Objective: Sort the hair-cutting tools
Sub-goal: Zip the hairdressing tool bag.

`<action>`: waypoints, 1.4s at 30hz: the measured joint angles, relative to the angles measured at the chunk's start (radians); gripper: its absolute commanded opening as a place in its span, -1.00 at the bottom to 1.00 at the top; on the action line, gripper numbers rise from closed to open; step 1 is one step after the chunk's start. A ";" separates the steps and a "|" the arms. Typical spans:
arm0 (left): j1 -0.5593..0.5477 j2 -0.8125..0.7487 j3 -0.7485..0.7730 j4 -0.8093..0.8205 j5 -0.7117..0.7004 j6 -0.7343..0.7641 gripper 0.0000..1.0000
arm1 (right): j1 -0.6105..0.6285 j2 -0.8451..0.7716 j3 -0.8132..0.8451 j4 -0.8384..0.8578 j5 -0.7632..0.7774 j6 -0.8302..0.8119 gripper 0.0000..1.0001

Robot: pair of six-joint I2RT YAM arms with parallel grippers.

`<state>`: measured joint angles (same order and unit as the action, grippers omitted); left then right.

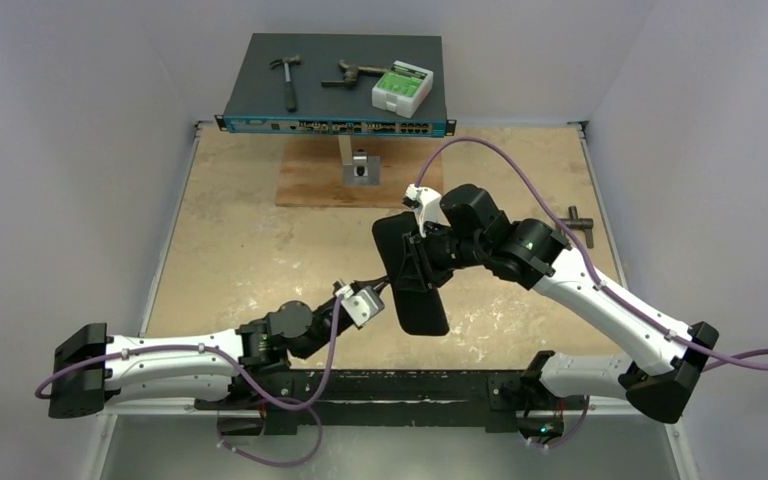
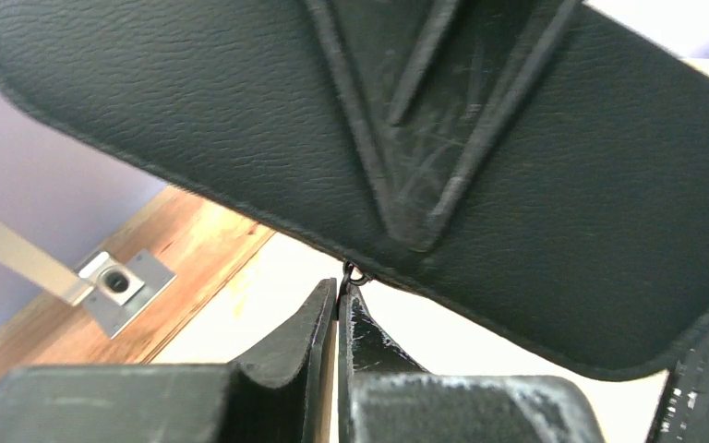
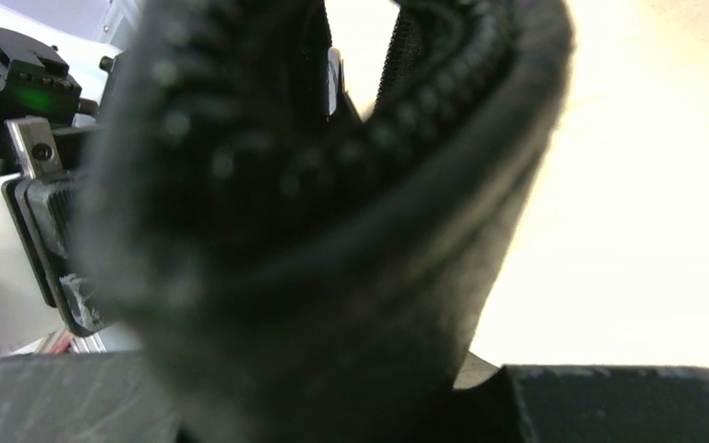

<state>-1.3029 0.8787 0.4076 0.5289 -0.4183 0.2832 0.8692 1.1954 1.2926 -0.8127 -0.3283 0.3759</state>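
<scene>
A black leather zip case [image 1: 415,275] hangs in the air over the middle of the table. My right gripper [image 1: 423,243] is shut on its upper edge; in the right wrist view the case [image 3: 314,231] and its zipper teeth fill the frame above my right gripper [image 3: 332,406]. My left gripper [image 2: 343,293] is shut on the small zipper pull ring [image 2: 355,274] at the lower edge of the case [image 2: 240,101], reaching in from the left [image 1: 384,286]. The hair-cutting tools are out of view.
A dark network switch [image 1: 260,110] stands at the back, carrying a hammer [image 1: 286,78], a rusty tool [image 1: 352,73] and a white-green box [image 1: 402,88]. In front of it lies a wooden board [image 1: 305,185] with a metal bracket [image 1: 360,166]. A grey T-shaped bar [image 1: 578,225] lies at the right.
</scene>
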 measured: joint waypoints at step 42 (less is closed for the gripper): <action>0.098 -0.121 0.463 -0.726 0.268 0.341 -1.00 | 0.055 -0.165 -0.212 0.083 -0.089 -0.068 -1.00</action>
<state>-1.2053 0.7582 0.8707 -0.1974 -0.1501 0.6247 0.9237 1.0306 1.0809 -0.7296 -0.4171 0.3084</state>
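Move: The left fingers are already shut on the zip pull at the tool bag's edge. The bag's upper far-left corner, where the zip is heading, lies about 10 cm above that hand, 5 cm ahead and 3 cm left. The middle of the bag is some 4 cm to the hand's right, 1 cm ahead and 2 cm higher. From the right hand, which grips the bag, the same corner is about 8 cm left, 6 cm ahead and 8 cm up. Forward, left and up by about 3.5 cm each, the left hand takes the pinched zip pull along the bag's edge, while the right hand keeps its grip and draws the bag back and down. After a short halt the left hand climbs another 5–6 cm to the bag's upper corner, curving back and rolling some 25 degrees, as the right hand eases back again. ##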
